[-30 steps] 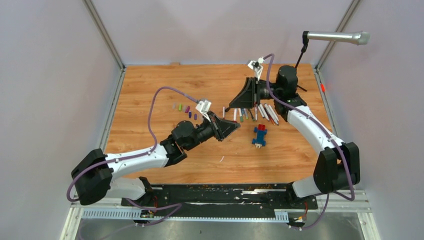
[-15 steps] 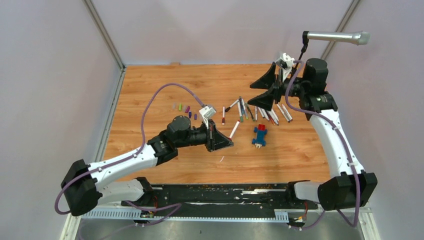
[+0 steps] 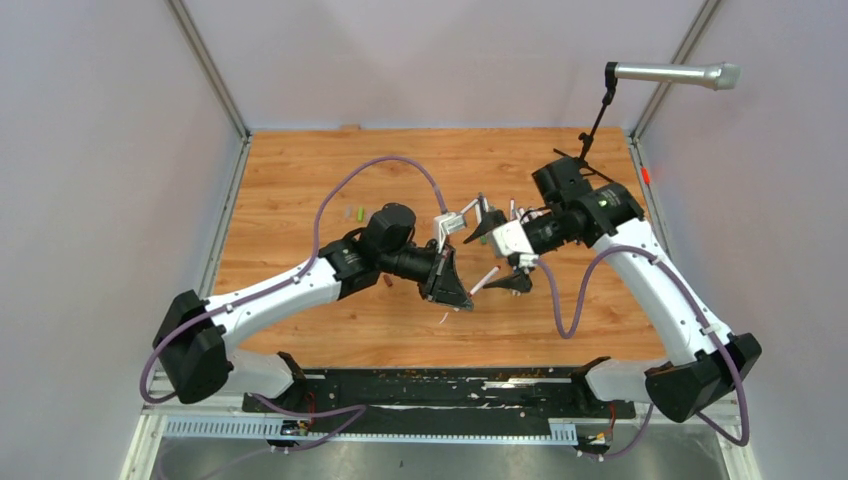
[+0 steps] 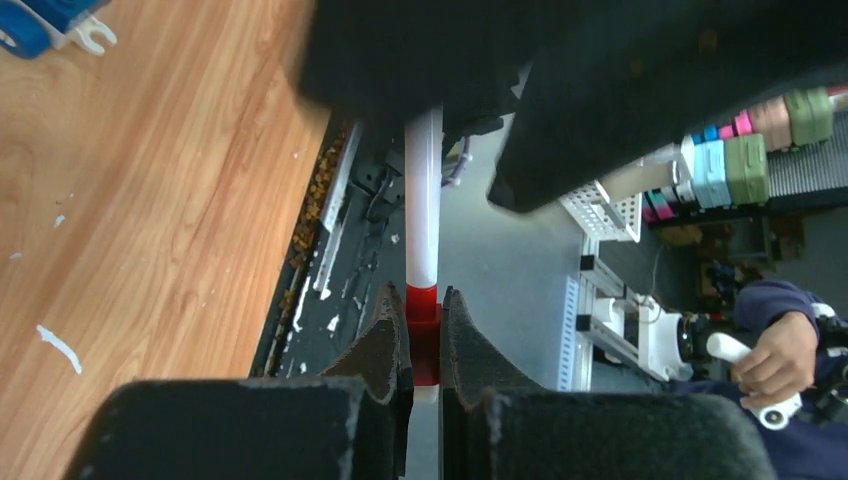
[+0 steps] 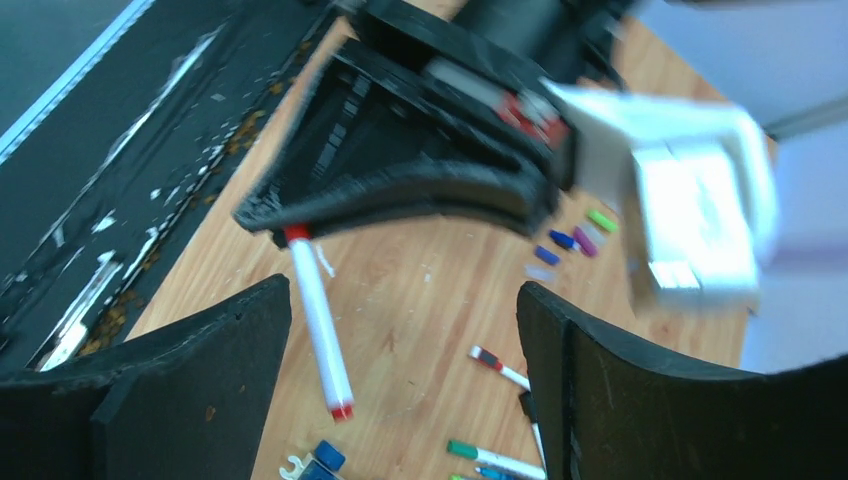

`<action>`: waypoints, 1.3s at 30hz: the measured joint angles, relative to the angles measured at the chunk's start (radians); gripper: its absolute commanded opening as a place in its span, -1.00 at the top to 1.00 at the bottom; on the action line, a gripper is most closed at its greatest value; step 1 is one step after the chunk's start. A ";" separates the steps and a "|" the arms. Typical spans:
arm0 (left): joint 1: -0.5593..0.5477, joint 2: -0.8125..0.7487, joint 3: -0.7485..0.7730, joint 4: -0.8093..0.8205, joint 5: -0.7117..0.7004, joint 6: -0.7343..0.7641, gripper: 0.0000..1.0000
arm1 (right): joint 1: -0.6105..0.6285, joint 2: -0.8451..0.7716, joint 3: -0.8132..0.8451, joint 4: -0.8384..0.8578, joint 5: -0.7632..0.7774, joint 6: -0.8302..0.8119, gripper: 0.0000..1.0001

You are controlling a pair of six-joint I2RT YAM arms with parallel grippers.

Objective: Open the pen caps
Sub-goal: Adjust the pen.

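Note:
In the left wrist view my left gripper (image 4: pixel 424 300) is shut on the red pen cap (image 4: pixel 424 345) of a white pen (image 4: pixel 422 200) that sticks straight out from the jaws. From above, the left gripper (image 3: pixel 452 287) holds this pen (image 3: pixel 487 277) over the middle of the table. My right gripper (image 3: pixel 503 257) is open beside it, its fingers to either side of the pen's free end. In the right wrist view the pen (image 5: pixel 320 335) hangs between the wide fingers (image 5: pixel 160 390), nearer the left one and touching neither. Loose caps (image 5: pixel 585 235) lie behind.
Several capped pens (image 5: pixel 500 368) lie on the wooden table (image 3: pixel 300 180) beneath the right gripper. A blue block (image 4: pixel 40 25) sits close to them. Two small caps (image 3: pixel 355 213) show left of the left arm. A microphone (image 3: pixel 670 73) juts over the back right corner.
My right gripper opened, left the pen pile at the back and swung down to straddle the held pen. The left arm lifted the pen and turned it toward the right gripper.

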 measured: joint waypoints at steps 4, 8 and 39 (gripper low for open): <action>0.000 0.058 0.040 -0.058 0.031 0.018 1.00 | 0.093 0.010 -0.016 -0.048 0.093 -0.069 -0.52; 0.002 0.084 0.043 -0.082 0.051 0.019 1.00 | 0.133 0.010 -0.039 -0.067 0.194 -0.099 -0.27; 0.077 -0.283 -0.289 0.318 -0.190 -0.129 -1.00 | 0.030 -0.135 -0.305 0.120 0.187 0.261 1.00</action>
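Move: The red-capped marker is held in the left fingers by its cap, the barrel slanting off to the right and somewhat up, its middle about 4 cm right, 1 cm ahead and 2 cm above that hand. From the open right hand that middle lies roughly 7 cm below, 4 cm back and 2 cm left. The toy car sits on the table about 11 cm right and 7 cm ahead of the right hand; the marker row lies some 24 cm ahead and 2 cm right of it. The marker changes hands: the left hand sinks it about 2.5 cm and holds it still by the cap while the right hand drops nearly 9 cm and a little back, rolling some 25 degrees, and pinches the white barrel. Then the left fingers open wide, release the cap and withdraw up, left and forward; the right keeps its grip, easing right and slightly up. ##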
